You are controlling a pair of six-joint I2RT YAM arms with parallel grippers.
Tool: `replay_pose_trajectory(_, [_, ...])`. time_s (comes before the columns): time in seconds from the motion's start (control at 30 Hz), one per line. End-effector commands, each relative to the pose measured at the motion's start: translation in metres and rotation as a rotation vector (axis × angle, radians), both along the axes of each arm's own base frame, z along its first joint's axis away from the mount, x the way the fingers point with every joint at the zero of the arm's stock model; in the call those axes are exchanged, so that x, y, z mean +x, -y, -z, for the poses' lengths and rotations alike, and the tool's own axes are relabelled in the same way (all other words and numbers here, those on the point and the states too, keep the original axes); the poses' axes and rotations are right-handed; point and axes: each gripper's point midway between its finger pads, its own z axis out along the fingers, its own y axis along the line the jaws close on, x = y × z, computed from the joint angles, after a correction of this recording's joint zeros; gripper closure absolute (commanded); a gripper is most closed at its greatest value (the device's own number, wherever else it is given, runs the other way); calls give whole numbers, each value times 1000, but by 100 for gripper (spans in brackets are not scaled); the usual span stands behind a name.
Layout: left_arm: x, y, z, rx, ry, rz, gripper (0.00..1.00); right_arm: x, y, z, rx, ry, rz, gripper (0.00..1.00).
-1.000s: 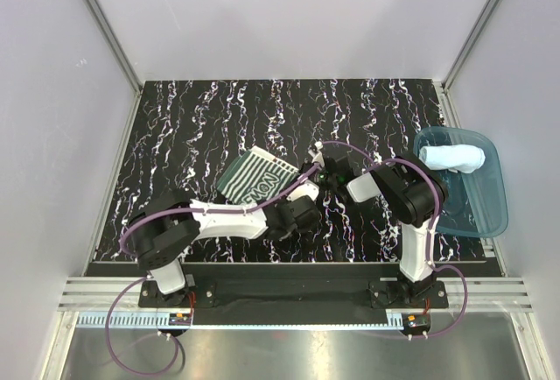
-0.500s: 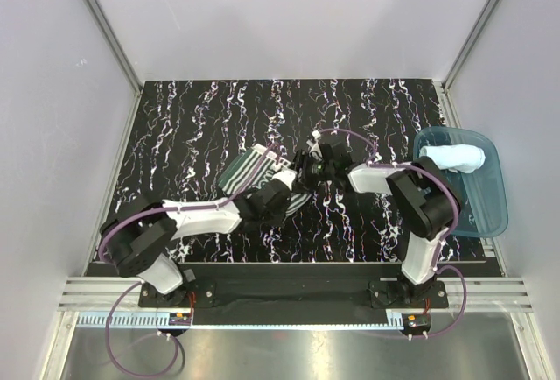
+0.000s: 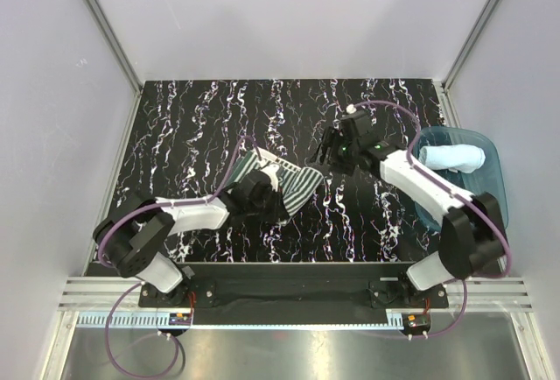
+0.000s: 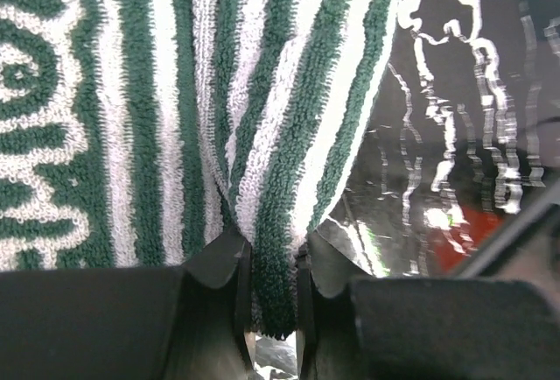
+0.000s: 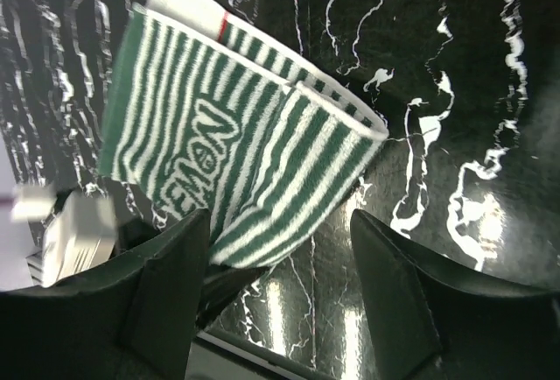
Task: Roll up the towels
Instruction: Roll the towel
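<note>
The striped towel (image 3: 300, 186) lies partly folded on the marbled table, left of centre, with green and white stripes and a white label end. My left gripper (image 3: 278, 198) is shut on a bunched fold at its near edge. In the left wrist view the fold (image 4: 273, 249) is pinched between both fingers (image 4: 223, 266). My right gripper (image 3: 325, 149) hangs open to the right of the towel. From its wrist view the towel (image 5: 236, 144) lies below and ahead, and nothing sits between the wide-spread jaws of the gripper (image 5: 278, 222). The pale blue towel (image 3: 452, 157) lies rolled in the tray.
A translucent blue plastic tray (image 3: 490, 209) sits at the table's right edge. Bare black marbled table (image 3: 201, 117) stretches behind and to the left of the striped towel. White walls and aluminium rails close in the table on three sides.
My right gripper has opened, let go of the striped towel and lifted away slightly to the right. My left gripper stayed nearly in place, still holding the towel's edge.
</note>
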Motion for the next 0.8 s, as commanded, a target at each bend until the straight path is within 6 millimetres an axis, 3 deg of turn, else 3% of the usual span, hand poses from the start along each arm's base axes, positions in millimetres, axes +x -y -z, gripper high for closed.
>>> replay_pose_trajectory(0.0, [-23,3,6,-106,-187,8,100,-12,25,-21,-84,59,35,28])
replay_pose_trajectory(0.2, [-15,-5,0,-247,-312,-88,100,-37,22,11,-25,-15,22,29])
replay_pose_trajectory(0.4, [-16,-11,1,-480,-518,-193,100,-56,-13,38,49,-51,-47,29])
replay_pose_trajectory(0.53, [-15,-13,8,-560,-560,-208,100,-58,-38,50,111,-57,-83,29])
replay_pose_trajectory(0.77, [-12,-16,9,-568,-585,-233,100,-44,-69,59,204,-21,-128,28])
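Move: The left fingers already pinch the near end of the striped towel; its folded right edge lies around 6 cm ahead and 7 cm to the right of them, at nearly the same height. From the right hand, hovering open and empty, that edge is roughly 7 cm back, 4 cm left and 11 cm below. The towel's far right corner lies some 1 cm back and 1 cm left of the right hand, and the left gripper about 13 cm back and 11 cm left. The left fingers keep their pinch on the towel's near end, almost in place, while the wrist rolls some 45 degrees so the fingers swing from slanting down to pointing flatter and more to the right. The right hand, fingers staying open, lifts and edges right briefly, then comes down about 8 cm, back and finally left to just beside the folded right edge. ##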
